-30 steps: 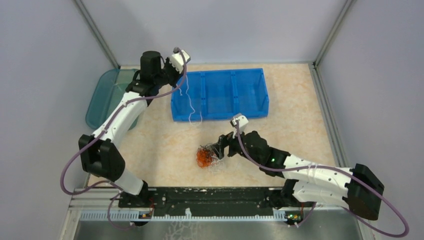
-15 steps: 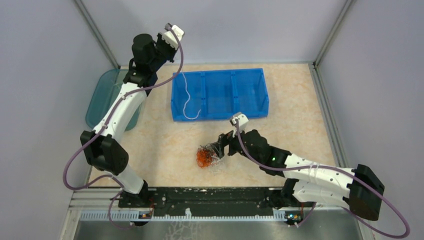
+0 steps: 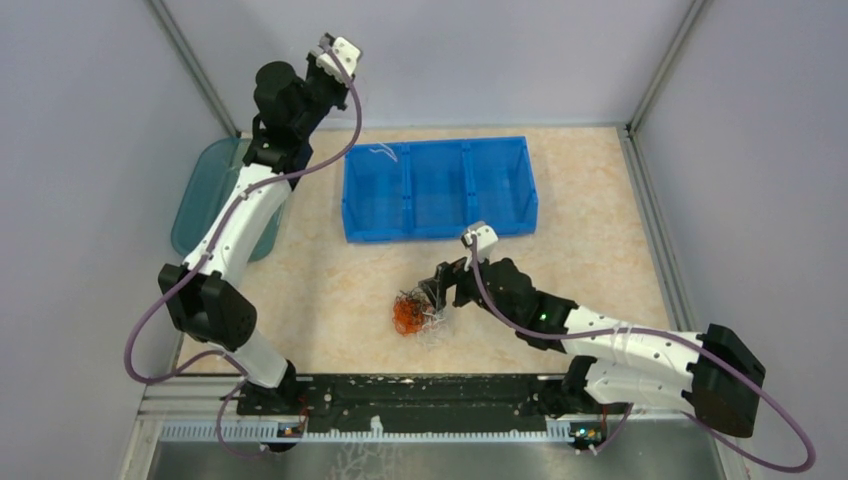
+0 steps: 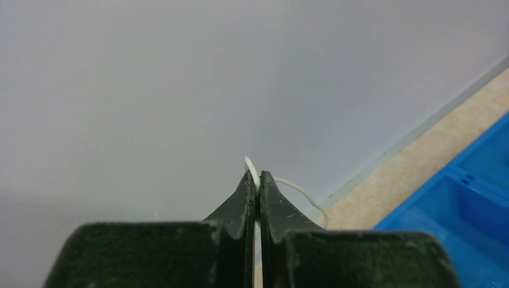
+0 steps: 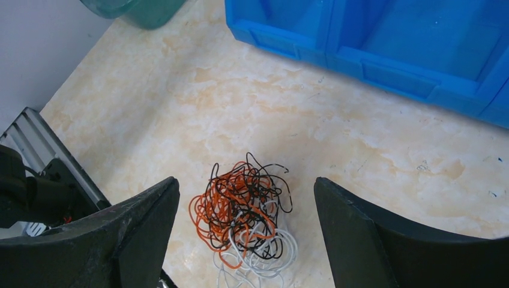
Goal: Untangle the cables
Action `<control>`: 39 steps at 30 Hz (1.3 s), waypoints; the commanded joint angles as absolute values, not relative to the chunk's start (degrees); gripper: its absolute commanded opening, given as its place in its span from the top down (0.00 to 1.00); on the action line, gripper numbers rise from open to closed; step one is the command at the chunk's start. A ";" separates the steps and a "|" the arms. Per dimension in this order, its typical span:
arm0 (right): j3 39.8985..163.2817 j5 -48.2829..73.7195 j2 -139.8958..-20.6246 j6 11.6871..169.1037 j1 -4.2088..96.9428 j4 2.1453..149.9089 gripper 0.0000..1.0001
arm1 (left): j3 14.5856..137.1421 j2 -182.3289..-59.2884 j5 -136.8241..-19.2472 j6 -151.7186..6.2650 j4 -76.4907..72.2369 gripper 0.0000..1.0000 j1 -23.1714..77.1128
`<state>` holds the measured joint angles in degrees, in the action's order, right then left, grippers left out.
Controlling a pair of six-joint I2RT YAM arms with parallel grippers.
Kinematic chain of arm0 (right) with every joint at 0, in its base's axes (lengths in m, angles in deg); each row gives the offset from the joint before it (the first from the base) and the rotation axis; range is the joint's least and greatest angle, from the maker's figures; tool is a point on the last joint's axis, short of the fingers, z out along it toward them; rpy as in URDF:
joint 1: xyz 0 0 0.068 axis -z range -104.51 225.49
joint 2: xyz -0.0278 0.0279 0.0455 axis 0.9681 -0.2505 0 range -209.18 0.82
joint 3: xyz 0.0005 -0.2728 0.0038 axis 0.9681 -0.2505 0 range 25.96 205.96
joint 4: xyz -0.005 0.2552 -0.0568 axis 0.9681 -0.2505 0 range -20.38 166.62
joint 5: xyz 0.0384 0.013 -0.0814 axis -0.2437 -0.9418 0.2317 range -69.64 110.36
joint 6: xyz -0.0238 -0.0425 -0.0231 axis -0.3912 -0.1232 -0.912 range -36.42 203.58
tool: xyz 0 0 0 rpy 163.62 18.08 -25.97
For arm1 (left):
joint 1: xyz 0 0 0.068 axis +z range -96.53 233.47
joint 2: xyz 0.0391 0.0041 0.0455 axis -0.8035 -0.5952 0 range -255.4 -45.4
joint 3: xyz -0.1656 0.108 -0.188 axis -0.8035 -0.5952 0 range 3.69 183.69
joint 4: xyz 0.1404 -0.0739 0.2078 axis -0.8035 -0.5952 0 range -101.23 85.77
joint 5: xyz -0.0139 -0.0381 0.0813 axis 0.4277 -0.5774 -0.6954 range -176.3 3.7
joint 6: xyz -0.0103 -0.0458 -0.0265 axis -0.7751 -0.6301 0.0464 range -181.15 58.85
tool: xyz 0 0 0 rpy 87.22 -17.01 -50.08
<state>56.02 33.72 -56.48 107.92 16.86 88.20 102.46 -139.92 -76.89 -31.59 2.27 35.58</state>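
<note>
The cables lie as a tangle [image 3: 410, 313] of orange, black and white wire on the table in front of the blue bin [image 3: 440, 228]. My right gripper [image 3: 437, 292] hovers just right of the clump, open. In the right wrist view the tangle [image 5: 246, 216] sits between its wide-spread fingers [image 5: 141, 225], untouched. My left gripper [image 4: 258, 180] is raised high at the back left near the wall, shut on a thin white cable [image 4: 300, 192] that curls off to the right. The white cable's tail [image 3: 383, 152] shows over the bin's back left corner.
The blue bin has three compartments. A teal container [image 3: 205, 190] stands at the left edge, beside the left arm. Grey walls close in the back and both sides. A black rail [image 3: 420, 395] with the arm bases runs along the near edge.
My left arm has swung up and back toward the wall, drawing the white cable up from the bin's left compartment. The right gripper has barely moved.
</note>
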 commanded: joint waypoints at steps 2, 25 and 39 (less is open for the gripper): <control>56.40 36.18 -56.06 109.46 17.48 91.98 0.17 | 92.25 -137.58 -72.62 -34.67 2.44 0.97 35.47; 53.12 36.67 -55.15 111.90 17.49 94.53 0.17 | 87.82 -142.87 -66.85 -35.50 -14.65 0.49 35.45; 50.47 28.47 -57.52 110.54 17.48 92.78 0.18 | 93.53 -134.10 -58.17 -33.47 -36.39 0.13 37.26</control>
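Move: High over the far left of the blue bin, the left hand grips the white cable. The bin's left compartment, where it is bound, lies some 43 cm below, about 3 cm back and 3 cm to the right. From the same hand, the middle compartment is about 3 cm back and 17 cm right, and the green tub about 4 cm back and 26 cm left. From the right hand, the left compartment is roughly 28 cm ahead, 13 cm left and 13 cm lower. Lowering the white cable into the blue bin's left compartment, the left hand sinks about 23 cm, fast at first and then gently, while tipping its fingers some 35 degrees downward. Near the bottom the closed fingers spread wide and let go of the cable, then the hand backs off, up about 4 cm and a little towards the base. ##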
